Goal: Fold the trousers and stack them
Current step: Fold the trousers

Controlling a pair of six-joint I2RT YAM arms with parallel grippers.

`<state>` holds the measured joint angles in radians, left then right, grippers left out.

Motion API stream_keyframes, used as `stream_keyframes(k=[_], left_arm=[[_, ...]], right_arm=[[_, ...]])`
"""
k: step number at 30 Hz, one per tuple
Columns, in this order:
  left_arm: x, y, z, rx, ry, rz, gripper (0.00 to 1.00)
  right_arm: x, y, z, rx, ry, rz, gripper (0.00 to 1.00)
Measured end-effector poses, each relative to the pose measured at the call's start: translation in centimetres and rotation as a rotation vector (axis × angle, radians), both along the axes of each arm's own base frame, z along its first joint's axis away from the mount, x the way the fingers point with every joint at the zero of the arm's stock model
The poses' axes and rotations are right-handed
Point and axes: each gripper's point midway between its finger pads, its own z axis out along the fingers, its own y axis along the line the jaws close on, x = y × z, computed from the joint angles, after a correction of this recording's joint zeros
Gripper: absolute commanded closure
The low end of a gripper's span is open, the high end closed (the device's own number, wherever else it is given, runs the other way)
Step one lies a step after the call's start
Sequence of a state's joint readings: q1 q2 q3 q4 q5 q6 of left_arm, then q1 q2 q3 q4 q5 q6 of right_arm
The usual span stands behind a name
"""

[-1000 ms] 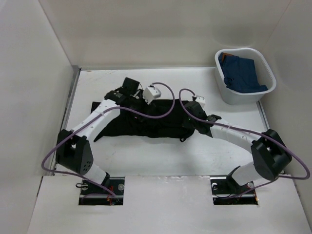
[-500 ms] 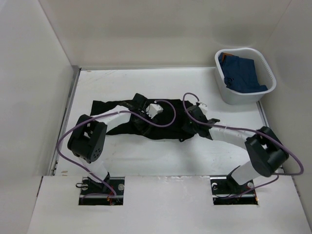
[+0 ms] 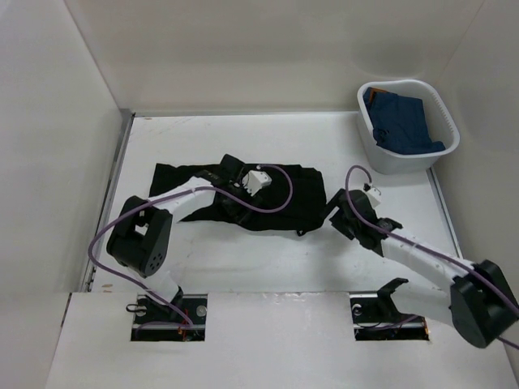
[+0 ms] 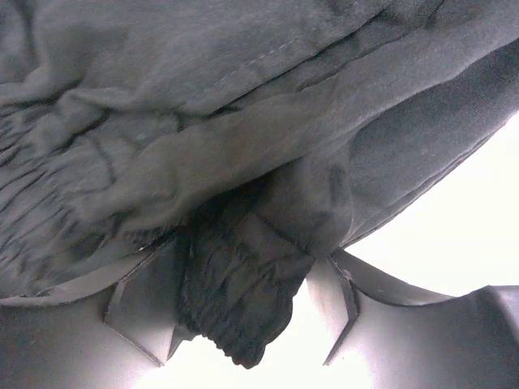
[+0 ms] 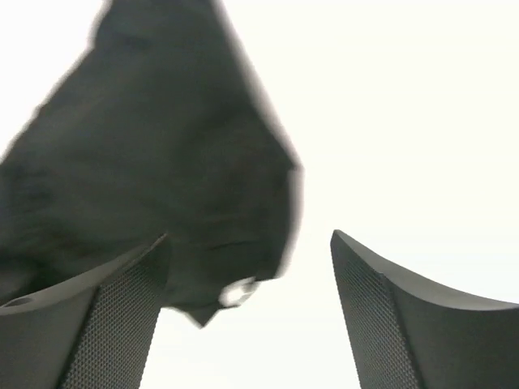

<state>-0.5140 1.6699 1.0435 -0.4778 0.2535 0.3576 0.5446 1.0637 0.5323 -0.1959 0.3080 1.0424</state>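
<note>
The black trousers lie folded in a flat band across the middle of the white table. My left gripper is down on their middle part. In the left wrist view a thick gathered bunch of the trousers sits pinched between the fingers of the left gripper. My right gripper is just off the trousers' right edge, over bare table. In the right wrist view the right gripper stands wide open with nothing held, and a corner of the trousers lies ahead of its left finger.
A white basket with a blue garment in it stands at the back right corner. White walls close in the table on the left, back and right. Purple cables loop off both arms.
The right gripper has opened, let go of the trousers and pulled back to the right. The left gripper came down over the middle of the trousers with fabric in it.
</note>
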Motion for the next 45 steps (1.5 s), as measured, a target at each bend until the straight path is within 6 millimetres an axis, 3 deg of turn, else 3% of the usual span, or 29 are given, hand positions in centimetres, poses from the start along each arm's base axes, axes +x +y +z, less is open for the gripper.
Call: stream_keyframes(k=[4,9,11,15,16,19,23,25,28,32,35,38,41,45], left_arm=[[0.4,0.6,1.3,-0.011,-0.028,0.019,0.41],[1.1,1.2,3.7,-0.032,-0.078,0.044,0.4],[1.3,1.7,4.7,-0.039,-0.094,0.057,0.4],[2.4,3.3,7.3,-0.056,-0.143,0.109,0.38],[2.9,4.3,7.9,-0.056,-0.161,0.134,0.38],[4.7,8.5,9.0,-0.029,-0.211,0.234,0.38],[6.4,16.0,8.2,0.063,-0.217,0.408,0.39],[6.6,18.3,7.0,0.1,-0.188,0.467,0.39],[6.6,18.8,4.7,0.128,-0.124,0.481,0.39],[6.2,17.2,1.0,0.137,-0.018,0.458,0.41],[5.9,15.2,-1.9,0.132,0.078,0.443,0.42],[7.3,13.7,-1.9,0.1,0.069,0.456,0.41],[7.7,13.6,-2.0,0.062,0.078,0.488,0.41],[8.0,13.4,-1.9,0.01,0.094,0.514,0.42]], right_arm=[[-0.7,0.4,-4.8,0.006,0.152,0.005,0.17],[1.2,2.9,-5.0,0.093,0.149,0.025,0.31],[1.8,3.9,-5.0,0.124,0.156,0.036,0.43],[2.0,4.9,-4.9,0.196,0.17,0.035,0.91],[2.0,4.9,-4.7,0.217,0.171,0.029,0.98],[2.3,3.7,-4.1,0.264,0.161,-0.005,1.0],[3.4,-0.1,-1.7,0.251,0.097,-0.059,1.0],[4.3,-1.7,0.4,0.201,0.057,-0.058,1.0],[5.9,-2.9,4.6,0.084,-0.006,0.003,1.0],[8.1,-2.8,11.8,-0.093,-0.122,0.132,1.0],[9.5,-1.2,16.1,-0.214,-0.191,0.241,1.0],[10.2,1.8,17.8,-0.307,-0.21,0.363,1.0],[10.3,6.2,17.3,-0.385,-0.188,0.512,0.98],[9.5,12.0,13.8,-0.487,-0.121,0.682,0.97]])
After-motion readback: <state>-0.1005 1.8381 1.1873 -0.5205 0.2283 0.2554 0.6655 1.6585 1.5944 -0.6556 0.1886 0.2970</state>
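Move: The trousers' right edge is about 5 cm left of the right hand, 2 cm farther out and 5 cm below it. Their dark tie hangs off the near edge, about 10 cm to this hand's left and 6 cm back, and the basket stands some 22 cm ahead and 21 cm to its right. From the left hand, which has crumpled elastic cloth between its open fingers, the trousers' left end lies about 20 cm left, 5 cm farther out and 3 cm lower. The right hand dips about 5 cm and slides left, pinches the trousers' right edge between closing fingers, then lifts the cloth over 20 cm, forward and first rightward, before swinging left and sinking slightly, turning counter-clockwise. The left hand comes free of the crumpled elastic by rising, swings left and somewhat forward, and lowers, still open, onto the left end, easing back right. ##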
